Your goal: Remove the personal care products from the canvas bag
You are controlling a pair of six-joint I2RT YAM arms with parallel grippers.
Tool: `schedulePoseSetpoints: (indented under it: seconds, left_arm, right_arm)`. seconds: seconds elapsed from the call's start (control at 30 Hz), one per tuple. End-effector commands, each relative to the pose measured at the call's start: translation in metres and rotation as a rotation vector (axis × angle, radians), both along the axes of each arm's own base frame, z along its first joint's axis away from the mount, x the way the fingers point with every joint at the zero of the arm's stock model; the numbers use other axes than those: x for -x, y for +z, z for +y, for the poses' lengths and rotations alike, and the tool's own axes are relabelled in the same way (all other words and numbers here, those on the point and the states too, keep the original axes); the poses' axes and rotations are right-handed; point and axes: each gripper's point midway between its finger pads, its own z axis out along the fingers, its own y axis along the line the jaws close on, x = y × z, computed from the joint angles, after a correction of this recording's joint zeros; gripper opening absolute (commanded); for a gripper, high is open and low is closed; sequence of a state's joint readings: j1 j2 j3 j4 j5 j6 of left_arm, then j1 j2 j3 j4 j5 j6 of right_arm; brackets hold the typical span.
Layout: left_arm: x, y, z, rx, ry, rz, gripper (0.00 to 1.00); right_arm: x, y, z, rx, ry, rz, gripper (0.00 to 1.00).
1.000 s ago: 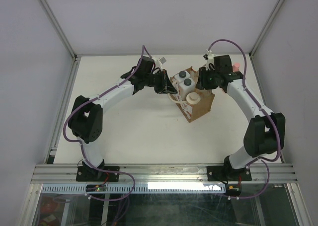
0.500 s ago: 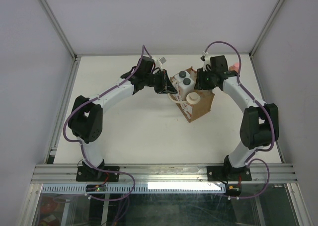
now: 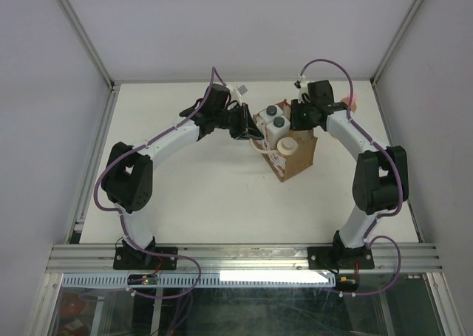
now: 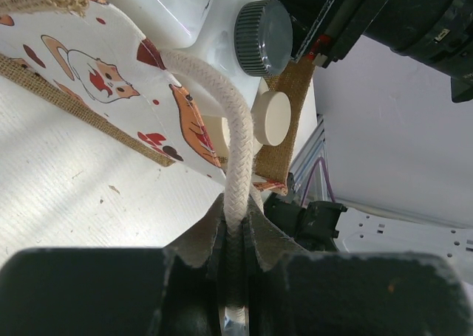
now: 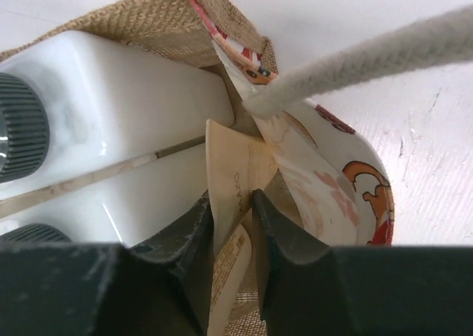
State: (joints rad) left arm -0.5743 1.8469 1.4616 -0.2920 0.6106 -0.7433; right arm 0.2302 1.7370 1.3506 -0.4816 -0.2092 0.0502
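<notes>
The canvas bag (image 3: 301, 159) stands mid-table, its printed side (image 4: 111, 77) toward my left arm. My left gripper (image 4: 238, 218) is shut on its cream rope handle (image 4: 235, 151), holding that side up. Inside stand two white bottles (image 3: 275, 123) with dark caps (image 4: 264, 27) and a cream bottle with a round cap (image 4: 270, 118). My right gripper (image 5: 231, 197) reaches into the bag's far side (image 3: 295, 122); its fingers are closing around the cream bottle's flat tail (image 5: 225, 159). A peach-orange bottle with a pink cap (image 3: 352, 100) stands on the table behind the right arm.
The second rope handle (image 5: 369, 55) crosses above the right gripper. White bottle bodies (image 5: 126, 77) fill the bag beside the jaws. The table's back wall runs close behind the bag and the right wall stands near the pink-capped bottle.
The right arm has swung left and down over the bag, and its jaws have narrowed around the cream bottle's tail. The left arm and the handle have not moved.
</notes>
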Motion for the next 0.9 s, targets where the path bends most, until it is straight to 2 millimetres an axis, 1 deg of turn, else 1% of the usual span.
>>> schedulePoseSetpoints:
  seconds: [0.0,0.03,0.1,0.2,0.23,0.27,0.47,0.53,0.63,0.73,0.87]
  left_arm:
    - [-0.005,0.019,-0.005,0.037,-0.02,-0.048,0.0]
    - [-0.005,0.02,-0.005,0.037,-0.021,-0.051,0.0]
    - [-0.004,0.019,-0.004,0.034,-0.021,-0.047,0.0]
    - [-0.004,0.018,-0.004,0.033,-0.021,-0.045,0.0]
    - [-0.004,0.018,-0.004,0.033,-0.021,-0.045,0.0]
    - [-0.004,0.018,-0.003,0.033,-0.019,-0.046,0.0]
    - [-0.005,0.018,-0.005,0.041,-0.021,-0.048,0.0]
    - [-0.005,0.019,-0.005,0.046,-0.021,-0.051,0.0]
    - [-0.005,0.02,-0.006,0.053,-0.021,-0.054,0.03]
    - [-0.005,0.022,-0.007,0.063,-0.021,-0.059,0.05]
    - [-0.004,0.022,-0.007,0.07,-0.021,-0.055,0.06]
  right_arm:
    - [-0.021,0.023,0.01,-0.001,0.011,-0.09,0.23]
    - [-0.022,0.025,0.009,0.005,0.005,-0.093,0.2]
    - [-0.022,0.037,0.007,0.005,-0.001,-0.116,0.15]
    - [-0.02,0.061,0.004,0.0,-0.019,-0.167,0.07]
    - [-0.019,0.069,0.003,-0.004,-0.025,-0.178,0.02]
    - [-0.017,0.079,0.003,-0.011,-0.029,-0.192,0.0]
    - [0.0,0.135,-0.003,-0.063,-0.072,-0.295,0.0]
    - [0.008,0.151,-0.006,-0.071,-0.082,-0.322,0.0]
    - [0.024,0.166,-0.018,-0.044,-0.113,-0.346,0.0]
    - [0.046,0.181,-0.031,-0.022,-0.136,-0.385,0.0]
    - [0.078,0.203,-0.046,-0.033,-0.184,-0.437,0.0]
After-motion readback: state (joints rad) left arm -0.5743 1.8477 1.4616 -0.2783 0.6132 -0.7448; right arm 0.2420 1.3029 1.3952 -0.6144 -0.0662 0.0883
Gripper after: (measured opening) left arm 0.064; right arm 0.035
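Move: The peach packet stands upright in the canvas bag with its edge already between the right hand's open fingers; its middle is about 2 cm ahead, 1 cm left and 4 cm below. From that hand, the near white bottle is 6 cm left and level, the far one 9 cm left and 4 cm ahead, the round jar 4 cm left and 7 cm back. From the left hand, the packet lies some 14 cm right, 9 cm ahead and 10 cm lower. Pinching the edge of the peach packet between its closing fingertips, the right hand at first hardly shifts, then pulls straight up out of the bag, gathering speed, and draws back and slightly right late in the lift. It rises about 17 cm, the fingers tilting some 20 degrees towards level. The left hand stays still and keeps its grip on the rope handle. ##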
